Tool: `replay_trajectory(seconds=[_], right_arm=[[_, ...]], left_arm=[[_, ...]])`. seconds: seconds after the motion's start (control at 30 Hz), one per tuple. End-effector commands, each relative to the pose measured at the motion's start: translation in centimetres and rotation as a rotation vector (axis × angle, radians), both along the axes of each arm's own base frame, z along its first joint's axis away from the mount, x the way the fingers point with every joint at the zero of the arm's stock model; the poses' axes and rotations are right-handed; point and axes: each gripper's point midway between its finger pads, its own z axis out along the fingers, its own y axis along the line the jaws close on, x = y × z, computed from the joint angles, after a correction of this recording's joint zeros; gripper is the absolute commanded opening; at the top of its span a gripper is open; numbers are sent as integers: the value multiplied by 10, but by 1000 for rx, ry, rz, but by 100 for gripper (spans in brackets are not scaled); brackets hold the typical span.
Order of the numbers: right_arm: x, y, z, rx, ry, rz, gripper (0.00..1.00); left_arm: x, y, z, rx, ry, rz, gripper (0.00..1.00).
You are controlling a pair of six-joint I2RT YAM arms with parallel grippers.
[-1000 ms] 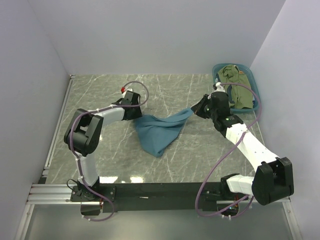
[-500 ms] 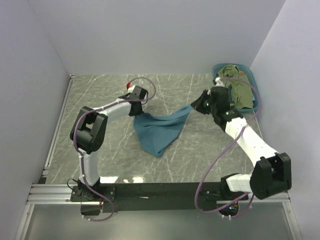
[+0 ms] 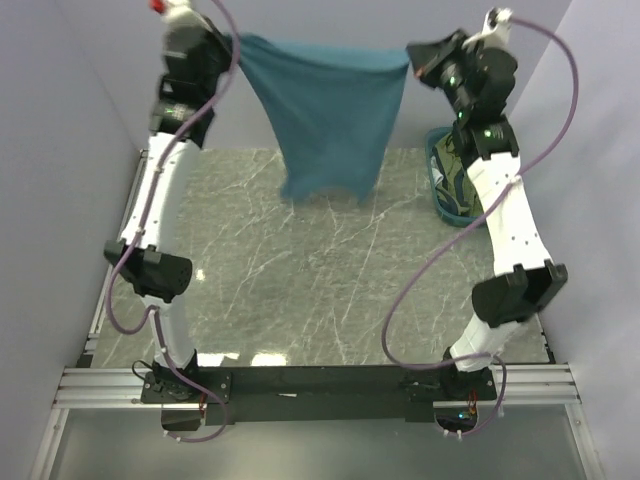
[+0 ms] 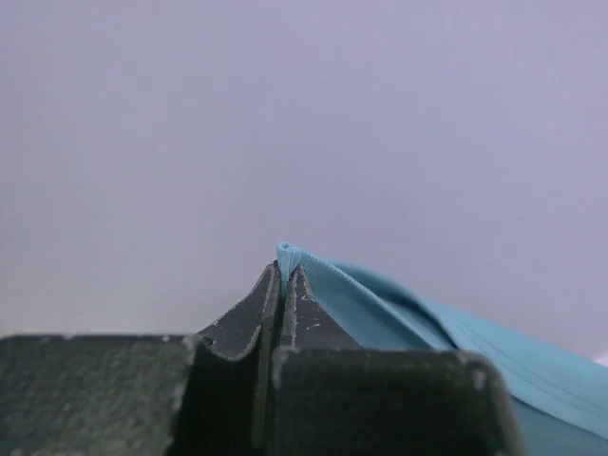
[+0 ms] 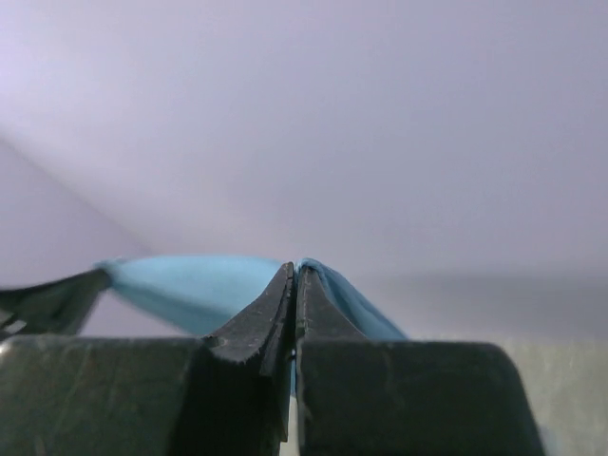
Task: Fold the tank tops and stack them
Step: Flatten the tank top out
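Observation:
The teal-blue tank top [image 3: 328, 115] hangs spread in the air high above the table, stretched between both arms. My left gripper [image 3: 237, 42] is shut on its upper left corner; the cloth edge [image 4: 290, 255] pokes out between the fingertips. My right gripper [image 3: 411, 52] is shut on the upper right corner, with blue fabric [image 5: 328, 277] pinched at the tips. An olive-green tank top [image 3: 462, 180] lies in the teal basket [image 3: 437, 190] at the right, partly hidden behind the right arm. The striped top is out of view.
The grey marble table [image 3: 300, 290] lies below the hanging cloth. White walls close in the back and both sides. A metal rail [image 3: 110, 290] runs along the table's left edge.
The left gripper shut on the teal top's corner on the table. Both arms then rose high, lifting the top off the table and spreading it in the air.

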Motion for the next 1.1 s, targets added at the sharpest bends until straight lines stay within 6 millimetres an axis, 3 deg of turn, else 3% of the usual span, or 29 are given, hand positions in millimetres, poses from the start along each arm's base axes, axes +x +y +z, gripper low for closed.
replay_trajectory(seconds=[0.0, 0.07, 0.13, 0.17, 0.2, 0.23, 0.27, 0.3, 0.33, 0.37, 0.4, 0.43, 0.47, 0.5, 0.53, 0.57, 0.63, 0.67, 0.73, 0.77, 0.8, 0.83, 0.9, 0.93, 1.07], right_arm=[[-14, -4, 87, 30, -242, 27, 0], [-21, -5, 104, 30, -277, 25, 0], [-22, -3, 97, 14, -254, 32, 0], [-23, -2, 79, 5, -212, 38, 0], [-24, -1, 66, 0, -184, 43, 0], [-25, -2, 49, 1, -150, 43, 0], [-30, -2, 14, -1, -102, 46, 0], [-34, 0, -7, 13, -65, 56, 0], [-38, 0, -26, 21, -45, 63, 0], [-46, 0, -85, 19, 67, 72, 0], [-52, -1, -114, 46, 126, 67, 0], [-60, -2, -147, 66, 186, 68, 0], [-78, -1, -213, 81, 294, 81, 0], [-91, 2, -245, 120, 361, 103, 0], [-103, 4, -271, 137, 398, 116, 0], [-129, 1, -333, 146, 529, 105, 0], [-157, -4, -381, 169, 645, 82, 0], [-181, -9, -417, 159, 730, 62, 0], [-206, -11, -444, 149, 816, 61, 0], [-220, -14, -454, 142, 842, 51, 0], [-228, -17, -458, 145, 861, 40, 0], [-242, -18, -469, 140, 905, 42, 7], [-249, -23, -459, 131, 877, 23, 19], [-261, -25, -464, 123, 923, 11, 34], [-264, -49, -428, 90, 811, -106, 57]], left_arm=[[-30, 5, 96, 0, -291, -86, 0], [-58, 18, 129, -10, -378, -98, 0], [-58, 20, 114, -15, -345, -111, 0], [-76, 24, 121, -23, -357, -114, 0], [-63, 16, 77, -17, -269, -144, 1], [-67, 15, 59, -27, -239, -158, 0], [-89, 17, 57, -49, -236, -170, 1], [-81, 13, -5, -89, -127, -176, 0], [-89, 11, -32, -114, -78, -192, 1], [-113, 14, -36, -153, -82, -201, 1], [-119, 10, -120, -218, 81, -203, 1], [-132, 6, -143, -250, 107, -229, 0], [-156, 1, -156, -285, 121, -247, 0], [-175, -3, -230, -306, 265, -240, 0], [-188, -4, -257, -310, 317, -225, 0], [-214, -11, -302, -303, 407, -238, 1], [-240, -20, -342, -311, 514, -262, 1], [-265, -26, -376, -302, 603, -275, 1], [-286, -34, -395, -357, 660, -292, 1], [-303, -36, -414, -372, 730, -279, 1], [-312, -38, -419, -381, 757, -284, 1], [-322, -44, -417, -388, 765, -310, 1], [-332, -34, -426, -387, 813, -231, 9], [-335, -34, -424, -388, 818, -230, 22], [-345, -32, -404, -385, 825, -219, 46]])
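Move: Both hands already pinch the tank top by its hem corners, high over the far half of the table. From the left hand, the table spot for its corner is about 33 cm back, 3 cm right and 47 cm below; the hanging top's middle is some 15 cm right and 22 cm down. The right hand's spot is roughly 26 cm back, 2 cm right and 51 cm below; the basket lies about 8 cm ahead, 18 cm right and 46 cm down. Up a little first, by 5 to 10 cm, then in one fast sweep down and back, both hands carry the pinched hem towards the robot, dropping well over 50 cm from the top of the swing while the wrists tip steeply downwards. Close above the table the fingers open and let go of the corners, the right hand lifting some 5 cm clear and the left barely rising. ##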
